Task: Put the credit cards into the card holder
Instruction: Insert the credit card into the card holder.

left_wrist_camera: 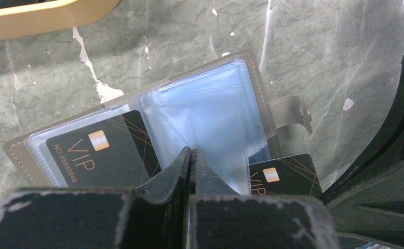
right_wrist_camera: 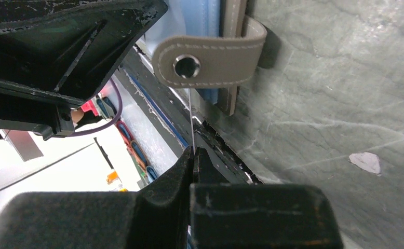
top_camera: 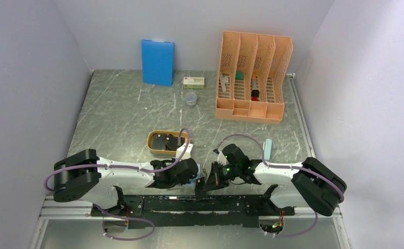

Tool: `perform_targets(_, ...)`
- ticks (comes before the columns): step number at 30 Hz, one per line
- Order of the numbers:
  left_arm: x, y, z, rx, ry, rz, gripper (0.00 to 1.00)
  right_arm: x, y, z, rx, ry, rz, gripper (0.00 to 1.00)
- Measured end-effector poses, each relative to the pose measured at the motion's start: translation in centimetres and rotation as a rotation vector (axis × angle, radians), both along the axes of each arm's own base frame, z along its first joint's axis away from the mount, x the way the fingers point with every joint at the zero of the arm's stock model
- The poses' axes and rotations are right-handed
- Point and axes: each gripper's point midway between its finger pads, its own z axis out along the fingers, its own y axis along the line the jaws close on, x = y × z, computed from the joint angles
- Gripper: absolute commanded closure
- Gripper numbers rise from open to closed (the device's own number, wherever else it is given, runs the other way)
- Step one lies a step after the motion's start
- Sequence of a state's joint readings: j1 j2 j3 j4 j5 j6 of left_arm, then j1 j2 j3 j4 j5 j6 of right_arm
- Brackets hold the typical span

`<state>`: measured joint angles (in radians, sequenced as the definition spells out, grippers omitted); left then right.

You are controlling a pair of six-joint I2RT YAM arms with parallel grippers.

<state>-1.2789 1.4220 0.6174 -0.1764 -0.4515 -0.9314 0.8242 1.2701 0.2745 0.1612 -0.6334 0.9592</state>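
The card holder (left_wrist_camera: 270, 111) lies open on the marble table, pale blue pockets up. One black credit card (left_wrist_camera: 98, 153) marked VIP sits inside its left pocket. My left gripper (left_wrist_camera: 191, 150) is shut on a clear pocket sheet, pulling it up into a tent. A second black credit card (left_wrist_camera: 285, 174) lies at the right pocket's edge. In the right wrist view this card (right_wrist_camera: 191, 119) shows edge-on as a thin line, with my right gripper (right_wrist_camera: 192, 149) shut on it, just below the holder's snap strap (right_wrist_camera: 210, 62). Both grippers meet at the table's near edge (top_camera: 200, 180).
A shallow orange tray (top_camera: 152, 142) holding dark cards sits just beyond the left gripper. At the back stand a blue board (top_camera: 157, 62), a small box (top_camera: 194, 82), a clear cup (top_camera: 191, 98) and an orange file rack (top_camera: 252, 78). The table's front rail (right_wrist_camera: 153, 111) runs close under the holder.
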Motion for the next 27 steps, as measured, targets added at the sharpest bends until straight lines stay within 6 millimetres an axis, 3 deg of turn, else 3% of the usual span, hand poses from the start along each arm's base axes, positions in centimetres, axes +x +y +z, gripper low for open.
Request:
perform_targets(2,-0.1,-0.1,0.1,-0.004,0.002,-0.003,0.91,0.0,0.2,0.1,0.009,-0.004,0.001,1.00)
perform_targets(6,-0.2,0.0,0.5,-0.005,0.002,-0.017,0.68,0.2,0.5,0.6,0.019,-0.017,0.003,1.00)
perform_targets(9,-0.3,-0.2,1.4,-0.010,-0.002,-0.037,0.57,0.6,0.9,1.1,0.031,-0.034,0.001,1.00)
perform_targets(17,0.1,-1.8,6.3,-0.087,-0.035,-0.062,0.52,1.2,1.5,1.7,0.044,-0.050,0.003,1.00)
perform_targets(24,0.0,0.2,8.8,-0.122,-0.061,-0.030,0.53,2.1,3.2,2.0,0.050,-0.059,0.018,1.00)
perform_targets(27,0.0,1.4,9.1,-0.130,-0.070,0.000,0.54,2.4,4.4,2.1,0.057,-0.065,0.036,1.00)
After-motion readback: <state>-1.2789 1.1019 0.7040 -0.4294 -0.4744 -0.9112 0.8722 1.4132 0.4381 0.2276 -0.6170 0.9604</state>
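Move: Held at the right fingertips, the card has its middle about 7 cm back and 3 cm right of the left fingers. The open holder's right pocket lies some 5 cm ahead and 4 cm left of the right hand, 2 cm below, practically under the left tips (about 1 cm back). The card already in the left page is 5 cm to the left hand's left; the orange tray sits about 11 cm ahead and 8 cm left of it. Lifting the card off the right border of the holder, the right hand keeps its pinch and carries it about 4 cm left, some 2 cm forward and 2 cm up, over the right pocket. Meanwhile the left hand comes free of that pocket and rises about 9 cm, straying a little right and then back left, its shut fingers opening to roughly half. ##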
